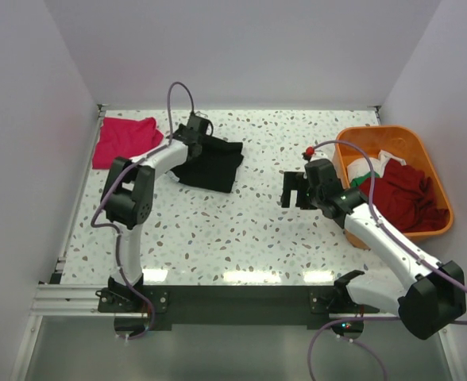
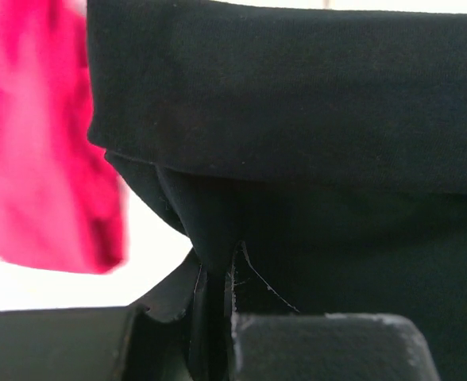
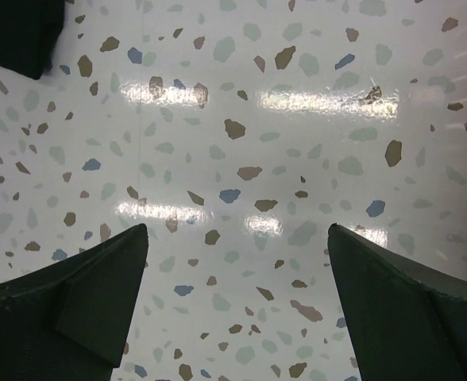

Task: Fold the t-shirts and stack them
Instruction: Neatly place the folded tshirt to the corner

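A folded black t-shirt (image 1: pixel 212 163) lies on the speckled table, left of the middle. My left gripper (image 1: pixel 192 132) is at its far left edge, shut on a pinch of the black cloth (image 2: pixel 297 143), which fills the left wrist view. A bright pink-red t-shirt (image 1: pixel 125 141) lies folded in the far left corner and shows at the left (image 2: pixel 35 151) of that view. My right gripper (image 1: pixel 291 190) hangs open over bare table (image 3: pixel 241 159), nothing between its fingers. A corner of the black t-shirt (image 3: pixel 19 32) shows top left there.
An orange tub (image 1: pixel 436 171) stands at the right, holding dark red (image 1: pixel 404 198), green (image 1: pixel 360 181) and white (image 1: pixel 376 163) t-shirts. White walls close in the table on three sides. The arm bases sit on a metal rail (image 1: pixel 218 298) at the near edge.
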Tool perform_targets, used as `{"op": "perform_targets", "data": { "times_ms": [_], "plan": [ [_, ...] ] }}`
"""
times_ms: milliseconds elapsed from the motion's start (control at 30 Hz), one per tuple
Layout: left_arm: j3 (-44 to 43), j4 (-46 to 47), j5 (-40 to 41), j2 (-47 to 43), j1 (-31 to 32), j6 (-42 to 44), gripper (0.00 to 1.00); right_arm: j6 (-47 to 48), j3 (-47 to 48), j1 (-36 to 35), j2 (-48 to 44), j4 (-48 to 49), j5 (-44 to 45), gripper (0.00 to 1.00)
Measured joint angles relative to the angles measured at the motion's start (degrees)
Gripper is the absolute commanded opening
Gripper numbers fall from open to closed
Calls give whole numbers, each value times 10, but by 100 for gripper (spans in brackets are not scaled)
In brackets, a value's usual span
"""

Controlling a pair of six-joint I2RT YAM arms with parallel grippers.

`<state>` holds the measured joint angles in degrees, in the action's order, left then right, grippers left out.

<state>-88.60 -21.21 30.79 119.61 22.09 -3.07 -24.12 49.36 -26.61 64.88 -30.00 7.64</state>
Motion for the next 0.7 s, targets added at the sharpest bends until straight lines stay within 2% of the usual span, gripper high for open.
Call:
{"op": "perform_targets", "data": {
  "times_ms": [400, 700],
  "plan": [
    [-34, 23, 40, -22, -120, 162, 0, 13, 0, 0, 44, 5, 3, 99],
    [-78, 40, 42, -31, -147, 213, 0, 17, 0, 0, 64, 5, 5, 99]
  ]
}}
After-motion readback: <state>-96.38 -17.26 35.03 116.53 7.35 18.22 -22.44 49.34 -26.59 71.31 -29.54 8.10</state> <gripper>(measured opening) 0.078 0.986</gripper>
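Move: The folded black t-shirt is already pinched by its left end in the left hand; its middle lies about 9 cm to the right and 7 cm back, some 4 cm lower. The folded pink t-shirt it is carried towards lies about 20 cm to the left, roughly level and about 5 cm below, with the table's far-left corner about 29 cm left and 9 cm ahead. From the right hand the pink t-shirt is about 54 cm left and 18 cm ahead. The black t-shirt, still pinched at its left end, is carried leftwards about 15 cm towards the pink one by the left hand, which also climbs about 10 cm, mostly later as the sideways sweep slows, and reaches some 5 cm forward. The wrist rolls its left side up about 15 degrees. The open, empty right hand sinks about 3 cm over bare table. ##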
